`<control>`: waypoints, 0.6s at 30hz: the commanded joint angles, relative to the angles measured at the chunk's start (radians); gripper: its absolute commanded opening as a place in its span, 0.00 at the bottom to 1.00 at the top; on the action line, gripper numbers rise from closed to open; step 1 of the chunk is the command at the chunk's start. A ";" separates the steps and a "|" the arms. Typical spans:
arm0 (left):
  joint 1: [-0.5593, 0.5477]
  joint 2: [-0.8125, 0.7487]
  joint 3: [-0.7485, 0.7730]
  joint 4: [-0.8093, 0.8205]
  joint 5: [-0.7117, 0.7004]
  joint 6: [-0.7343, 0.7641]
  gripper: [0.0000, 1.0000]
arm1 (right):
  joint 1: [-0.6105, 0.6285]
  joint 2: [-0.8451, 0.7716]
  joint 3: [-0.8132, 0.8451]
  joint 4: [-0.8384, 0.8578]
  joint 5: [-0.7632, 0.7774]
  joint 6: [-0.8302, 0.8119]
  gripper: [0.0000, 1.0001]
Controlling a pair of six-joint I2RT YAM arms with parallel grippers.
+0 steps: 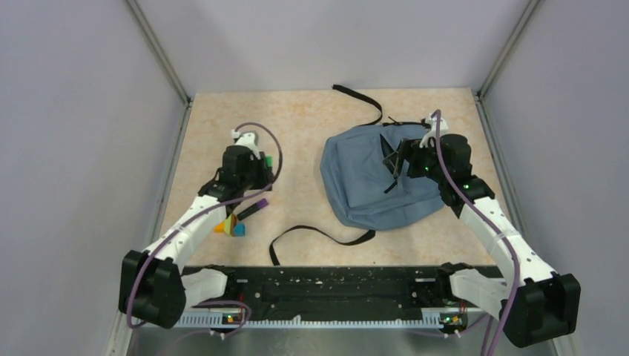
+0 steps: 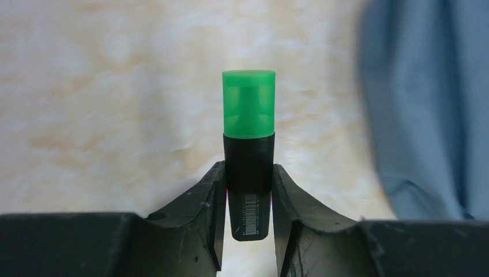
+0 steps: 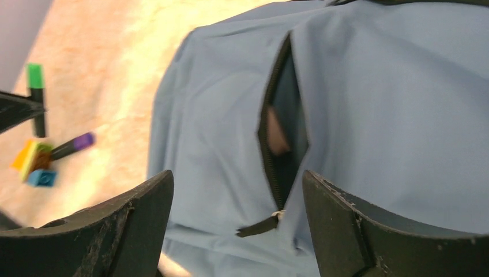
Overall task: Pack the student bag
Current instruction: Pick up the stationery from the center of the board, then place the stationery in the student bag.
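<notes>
The student bag (image 1: 371,185) lies flat at the table's right, blue-grey, its front zip pocket (image 3: 282,138) gaping with a pinkish thing (image 3: 277,131) inside. My right gripper (image 3: 236,174) hovers open over the bag (image 3: 380,98), with the black zip pull (image 3: 259,226) between and beyond its fingers. My left gripper (image 2: 248,199) is shut on a black highlighter with a green cap (image 2: 248,127), held up off the table left of the bag (image 2: 427,104). From above, the left gripper (image 1: 261,169) is at mid-left and the right gripper (image 1: 400,159) is above the bag's pocket.
A purple-capped marker (image 1: 254,210) and a cluster of coloured blocks (image 1: 231,226) lie on the beige table (image 1: 297,126) near the left arm. Long black straps (image 1: 319,236) trail from the bag toward the front and back. Grey walls enclose the table.
</notes>
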 commanded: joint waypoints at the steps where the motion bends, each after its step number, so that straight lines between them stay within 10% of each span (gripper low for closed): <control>1: -0.196 -0.069 0.045 0.125 0.103 0.124 0.19 | 0.014 0.026 0.034 0.062 -0.234 0.058 0.80; 9: -0.537 0.031 0.169 0.160 0.144 0.330 0.19 | 0.098 0.050 0.046 0.114 -0.379 0.149 0.81; 18: -0.678 0.191 0.294 0.162 0.137 0.402 0.16 | 0.118 0.101 0.040 0.111 -0.467 0.152 0.78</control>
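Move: My left hand already holds the green-capped marker, about 11 cm over the board. My open right gripper, where it is headed, is some 39 cm to its right, about level in reach and roughly 9 cm higher. From the left hand, the purple-capped marker lies about 4 cm back and 3 cm left, the blocks 8 cm back and 10 cm left. The blue bag's middle is 6 cm ahead of my right hand, 1 cm left and 16 cm below. I swing my left hand about 24 cm to the right towards my right gripper, drawing back 8 cm and rising 7, turning clockwise some 55 degrees and tipping the fingers up, grip kept. My right hand, fingers staying wide open, comes left about 9 cm and back 5 to meet the marker, turning counter-clockwise with its left side rolling up. ##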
